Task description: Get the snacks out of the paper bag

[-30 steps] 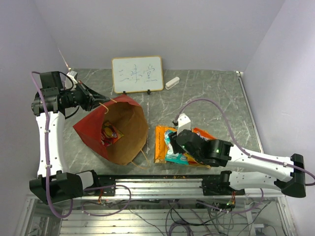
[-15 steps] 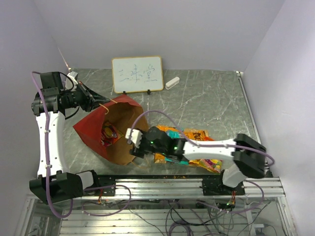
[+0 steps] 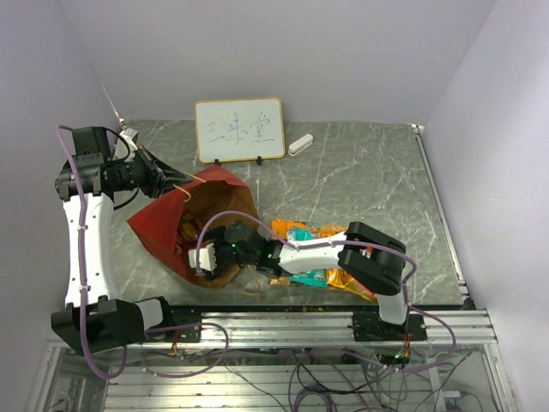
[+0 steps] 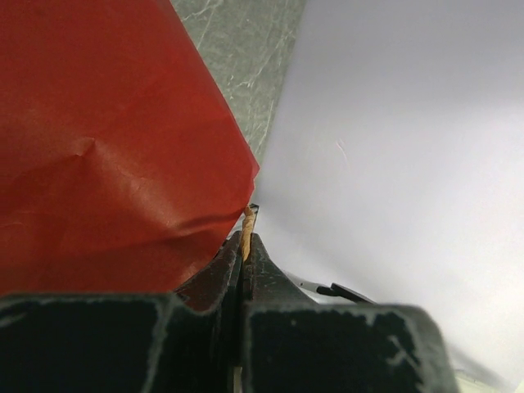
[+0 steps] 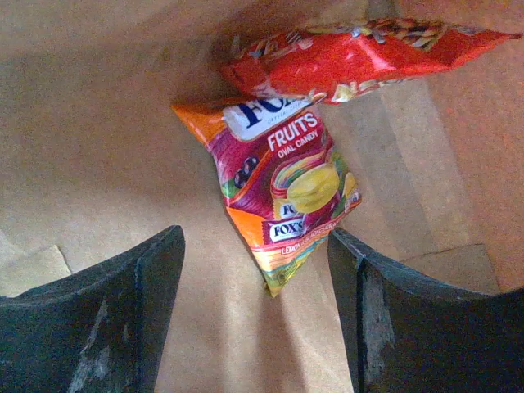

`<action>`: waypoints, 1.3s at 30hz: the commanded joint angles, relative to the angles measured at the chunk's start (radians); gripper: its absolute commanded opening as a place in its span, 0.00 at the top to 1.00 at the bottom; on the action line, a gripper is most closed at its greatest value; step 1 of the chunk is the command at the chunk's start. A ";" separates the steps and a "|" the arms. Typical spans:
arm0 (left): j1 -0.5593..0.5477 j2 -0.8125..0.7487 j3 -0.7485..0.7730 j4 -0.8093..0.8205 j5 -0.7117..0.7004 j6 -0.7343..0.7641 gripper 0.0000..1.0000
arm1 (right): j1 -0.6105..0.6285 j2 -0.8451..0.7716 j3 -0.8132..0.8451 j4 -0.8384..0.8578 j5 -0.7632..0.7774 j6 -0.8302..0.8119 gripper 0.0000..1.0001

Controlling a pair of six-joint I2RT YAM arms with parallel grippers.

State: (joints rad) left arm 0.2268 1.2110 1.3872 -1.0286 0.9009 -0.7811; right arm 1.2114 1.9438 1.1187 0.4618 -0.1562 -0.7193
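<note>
The red paper bag (image 3: pixel 159 219) lies on its side, its brown mouth facing front right. My left gripper (image 3: pixel 176 182) is shut on the bag's tan handle (image 4: pixel 246 223) and holds the mouth up; the red paper (image 4: pixel 106 147) fills the left part of the left wrist view. My right gripper (image 3: pixel 202 256) is inside the bag mouth, open and empty (image 5: pixel 255 246). Just ahead of its fingers a Fox's Fruits candy packet (image 5: pixel 282 192) lies on the kraft floor, with a red packet (image 5: pixel 360 57) behind it. The orange-and-teal chip bag (image 3: pixel 296 232) and other packets (image 3: pixel 347 279) lie on the table right of the bag.
A small whiteboard (image 3: pixel 240 129) stands at the back with a white eraser (image 3: pixel 299 144) beside it. The table's metal front rail (image 3: pixel 283 322) runs just below the bag and the packets. A wall stands close on the left.
My right arm has swung left from above the packets on the table and reached into the bag mouth. My left gripper has kept its hold on the handle.
</note>
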 commanded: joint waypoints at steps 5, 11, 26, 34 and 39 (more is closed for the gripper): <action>0.010 0.006 0.025 -0.045 -0.008 0.042 0.93 | -0.042 0.097 0.050 0.049 -0.096 -0.241 0.28; 0.010 0.005 0.025 -0.059 -0.003 0.038 0.93 | -0.045 0.185 0.097 0.050 -0.079 -0.358 0.28; 0.010 -0.006 0.047 -0.150 -0.005 0.081 0.93 | -0.050 0.380 0.305 0.102 0.022 -0.444 0.57; 0.012 -0.010 0.057 -0.143 -0.004 0.087 0.93 | -0.050 0.287 0.254 0.078 0.009 -0.398 0.92; 0.011 -0.010 0.057 -0.110 -0.005 0.077 0.93 | -0.051 0.157 0.155 0.013 -0.016 -0.354 0.98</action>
State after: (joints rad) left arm 0.2268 1.2156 1.4139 -1.1603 0.9005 -0.7109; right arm 1.1641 2.2330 1.3338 0.5083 -0.1452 -1.1191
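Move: The Fox's fruit candy packet lies inside the paper bag, about 6 cm ahead of the right hand, 7 cm to its left and 7 cm lower. A red snack packet sits beyond it, about 6 cm ahead of the right hand, 12 cm left and 5 cm below. From the left hand, still holding a bag handle, the candy packet is roughly 4 cm back, 5 cm left and 27 cm below. Bring the open right gripper forward, down and left into the bag, about 10 cm in all, fingers swinging some 20 degrees, then shut it to pinch the Fox's packet near its side edge and start drawing back right and up, 1 to 2 cm. Keep the left grip on the handle, easing back nearly 2 cm. ##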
